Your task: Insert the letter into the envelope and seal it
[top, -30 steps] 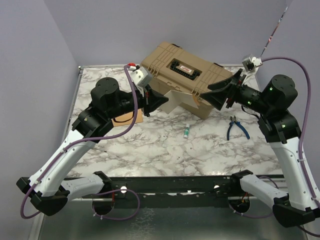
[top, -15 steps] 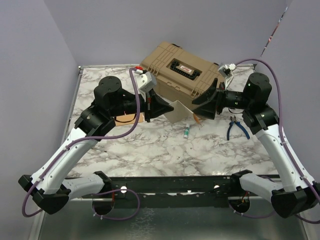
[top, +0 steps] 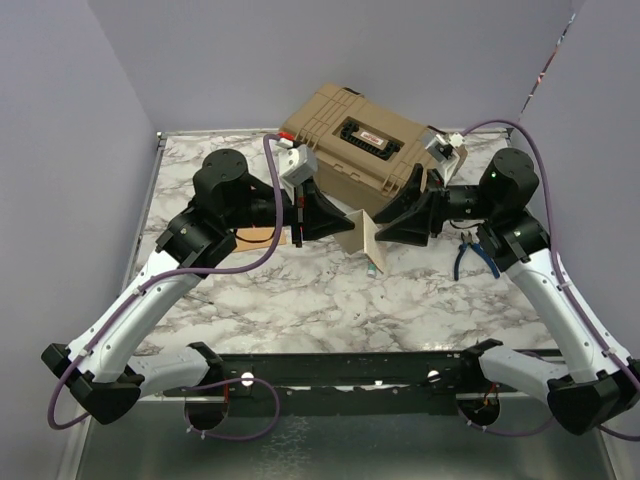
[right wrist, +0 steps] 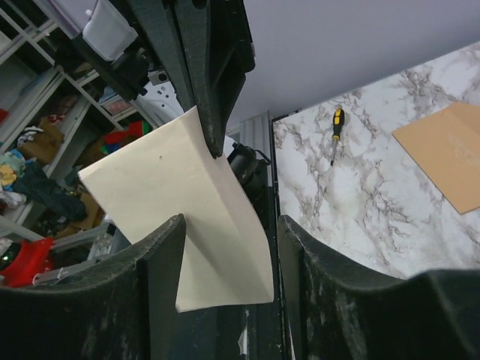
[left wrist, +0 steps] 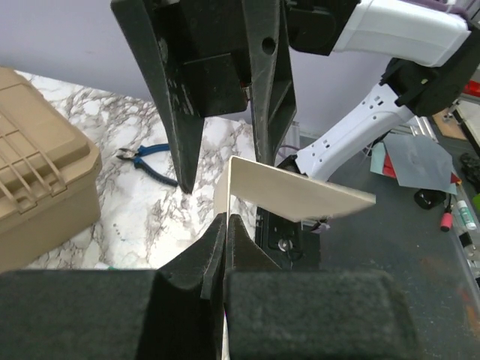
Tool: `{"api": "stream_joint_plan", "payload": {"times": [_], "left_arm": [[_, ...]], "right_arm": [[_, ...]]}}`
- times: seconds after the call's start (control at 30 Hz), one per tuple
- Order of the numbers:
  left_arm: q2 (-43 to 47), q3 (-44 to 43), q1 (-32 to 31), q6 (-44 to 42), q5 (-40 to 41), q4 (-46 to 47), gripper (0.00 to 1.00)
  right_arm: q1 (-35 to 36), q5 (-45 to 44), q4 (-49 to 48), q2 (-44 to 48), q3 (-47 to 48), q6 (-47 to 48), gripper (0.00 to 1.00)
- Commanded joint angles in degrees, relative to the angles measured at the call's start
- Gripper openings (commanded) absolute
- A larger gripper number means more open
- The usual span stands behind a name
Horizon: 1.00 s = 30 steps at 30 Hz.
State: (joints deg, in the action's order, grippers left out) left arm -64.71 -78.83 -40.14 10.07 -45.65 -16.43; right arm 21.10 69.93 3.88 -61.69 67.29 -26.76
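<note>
The letter (top: 365, 240), a pale sheet, hangs upright in the air above the middle of the table. My left gripper (top: 349, 231) is shut on its left edge; in the left wrist view the pads (left wrist: 240, 232) pinch the sheet (left wrist: 300, 191). My right gripper (top: 380, 232) faces it from the right and stands open, its fingers on either side of the letter's free edge (right wrist: 187, 202) with a gap on the right side. The orange-brown envelope (top: 255, 236) lies flat on the table under my left arm and also shows in the right wrist view (right wrist: 446, 154).
A tan hard case (top: 365, 140) stands at the back centre, just behind both grippers. Blue pliers (top: 472, 255) lie right of centre. A small tube (top: 373, 265) lies below the letter. A screwdriver (right wrist: 336, 127) lies near the table's left edge.
Both grippers moved in toward the table's middle. The right gripper came up to the letter and its jaws now straddle the free edge, narrower than before. The letter now stands upright.
</note>
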Motion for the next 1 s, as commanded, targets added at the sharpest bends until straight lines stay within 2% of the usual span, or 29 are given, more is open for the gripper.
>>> {"api": "stream_joint_plan", "payload": {"times": [0.0, 0.17, 0.47, 0.63, 0.7, 0.77, 0.8, 0.83, 0.87, 0.97], "left_arm": [[0.0, 0.3, 0.0, 2.0, -4.6, 3.6, 0.00], [-0.1, 0.6, 0.0, 2.9, -5.9, 4.6, 0.00], [0.7, 2.2, 0.0, 2.9, -5.5, 4.8, 0.00], [2.0, 2.7, 0.0, 1.9, -2.0, 3.9, 0.02], [3.3, 2.2, 0.1, -2.6, 4.5, -1.0, 0.18], [5.2, 2.1, 0.1, -6.4, 12.6, -5.4, 0.28], [5.9, 2.2, 0.1, -7.6, 15.9, -7.0, 0.38], [6.8, 2.1, 0.1, -8.4, 19.2, -8.4, 0.56], [7.5, 2.1, 0.1, -9.0, 21.5, -9.6, 0.69], [9.1, 1.6, 0.1, -9.8, 25.5, -11.7, 0.92]], "right_arm": [[2.3, 0.9, -6.5, -0.6, -1.1, -3.1, 0.54], [4.3, 0.0, -6.8, -1.4, -1.5, -3.0, 0.49], [4.6, 1.1, -9.6, 0.1, -2.2, -5.2, 0.02], [4.6, 0.9, -10.1, 1.0, -2.9, -6.0, 0.00], [4.6, -0.5, -8.9, 1.7, -2.9, -5.5, 0.00], [4.6, -2.1, -4.5, 2.3, -1.8, -2.5, 0.00], [4.6, -2.7, -1.7, 2.5, -1.3, -1.2, 0.00], [4.6, -3.1, 0.4, 2.6, -0.8, 0.1, 0.00], [4.6, -3.8, 3.0, 2.5, -0.1, 1.6, 0.00], [4.6, -5.5, 11.8, 1.2, 2.7, 8.2, 0.00]]}}
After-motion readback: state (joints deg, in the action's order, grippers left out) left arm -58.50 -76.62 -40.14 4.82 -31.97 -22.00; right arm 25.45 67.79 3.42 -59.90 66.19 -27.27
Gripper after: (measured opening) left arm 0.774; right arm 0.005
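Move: The creased letter is pinched in my shut left fingers, its middle some 3 cm to their right, 3 cm back and 2 cm lower. From my part-open right hand that middle is about 2 cm left, 2 cm back and 2 cm below. Far below, roughly 35 cm down, the glue stick stands 9 cm ahead of the right hand and 3 cm right; the toolbox's middle is about 26 cm ahead, 1 cm right and 28 cm lower. I ease my right hand about 1.5 cm left and 1 cm back onto the letter and shut its fingers, pinching the paper near the fold, while my left hand keeps its hold. Then my left fingers open wide, and that hand backs off about 3 cm left and 3 cm forward, turning some 15 degrees counter-clockwise, while my right keeps its pinch. ##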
